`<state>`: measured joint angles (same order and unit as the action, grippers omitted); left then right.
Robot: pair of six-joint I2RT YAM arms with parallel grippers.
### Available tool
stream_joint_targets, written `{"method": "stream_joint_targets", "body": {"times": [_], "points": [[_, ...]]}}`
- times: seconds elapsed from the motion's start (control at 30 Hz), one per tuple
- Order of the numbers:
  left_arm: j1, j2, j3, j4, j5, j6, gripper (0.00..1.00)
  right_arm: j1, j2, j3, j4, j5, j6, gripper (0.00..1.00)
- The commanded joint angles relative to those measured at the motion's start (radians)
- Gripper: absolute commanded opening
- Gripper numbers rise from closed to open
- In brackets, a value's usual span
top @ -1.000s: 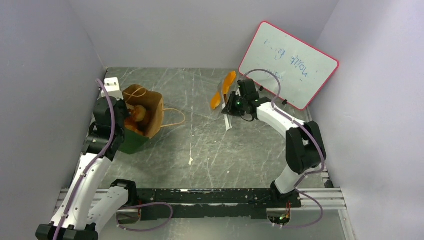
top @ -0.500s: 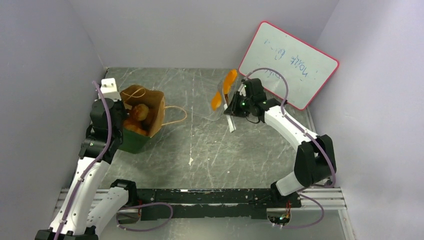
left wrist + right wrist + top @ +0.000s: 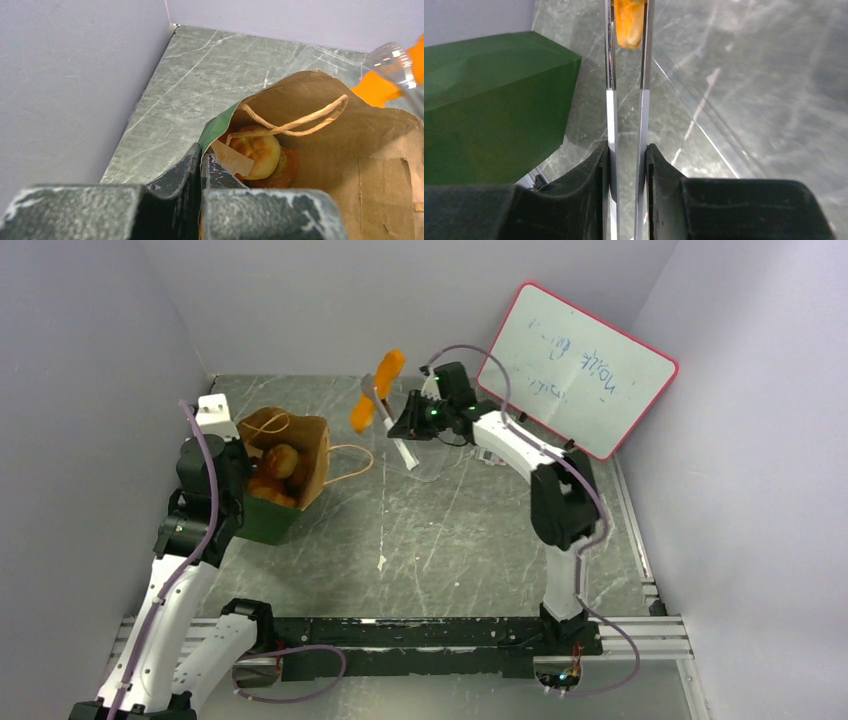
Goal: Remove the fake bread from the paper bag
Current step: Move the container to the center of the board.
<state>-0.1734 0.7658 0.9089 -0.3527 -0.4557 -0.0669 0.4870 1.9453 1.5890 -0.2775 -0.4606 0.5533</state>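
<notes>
The paper bag (image 3: 290,475), green outside and brown inside, stands open at the left. My left gripper (image 3: 243,457) is shut on its near rim (image 3: 212,137), one finger inside and one outside. Inside lie a round bun (image 3: 257,150) and other fake bread (image 3: 265,488). My right gripper (image 3: 408,426) is shut on metal tongs (image 3: 643,100). The tongs pinch a long orange loaf (image 3: 378,390) in the air, right of the bag and behind it. That loaf (image 3: 629,22) shows at the tong tips, with the bag (image 3: 489,110) to their left.
A pink-framed whiteboard (image 3: 580,370) leans at the back right. Grey walls close in the left, back and right. The bag's cord handle (image 3: 350,465) sticks out above the table. A small white scrap (image 3: 381,562) lies mid-table. A white mount (image 3: 215,412) sits on my left gripper.
My right arm swung left and up, carrying the tongs and the orange loaf from near the whiteboard toward the bag. The left arm shifted only slightly.
</notes>
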Motion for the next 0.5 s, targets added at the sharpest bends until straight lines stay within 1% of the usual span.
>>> {"method": "stream_joint_targets", "body": {"times": [0.0, 0.1, 0.2, 0.3, 0.47], "points": [[0.009, 0.001, 0.058, 0.032, -0.03, -0.017, 0.07, 0.053, 0.148, 0.141, 0.072, -0.139, -0.003, 0.0], [0.009, 0.009, 0.063, 0.034, -0.033, -0.014, 0.07, 0.058, 0.235, 0.201, 0.096, -0.179, 0.007, 0.0], [0.01, 0.015, 0.067, 0.032, -0.037, -0.012, 0.07, 0.058, 0.287, 0.216, 0.1, -0.208, 0.008, 0.0], [0.011, 0.013, 0.059, 0.04, -0.042, -0.008, 0.07, 0.054, 0.295, 0.165, 0.109, -0.204, -0.002, 0.0], [0.011, 0.009, 0.042, 0.044, -0.041, -0.011, 0.07, 0.025, 0.262, 0.005, 0.164, -0.187, 0.006, 0.0]]}}
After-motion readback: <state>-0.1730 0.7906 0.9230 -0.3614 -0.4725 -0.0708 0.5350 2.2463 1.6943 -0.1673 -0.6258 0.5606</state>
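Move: The right hand keeps hold of the tongs, with the orange fake bread at their tips. The clear container lies on the table with its middle about 8 cm ahead of this hand, 7 cm to its right and 16 cm below. The paper bag is some 23 cm left, 7 cm back and 5 cm lower; the small flat box sits roughly 20 cm right, 4 cm ahead and 16 cm below. From the left hand, which pinches the bag's rim, the container is about 21 cm ahead, 37 cm right and 29 cm below. The right hand brings the tongs and the bread quickly down by about 9 cm, at first also swinging some 6 cm left towards the bag, then sinking almost straight with a slight drift back to the right. On the way the wrist turns roughly 10 degrees counter-clockwise and tips down a little, its fingers staying shut on the tongs' handles, while the left hand keeps its pinch on the bag's rim and stays in place. ##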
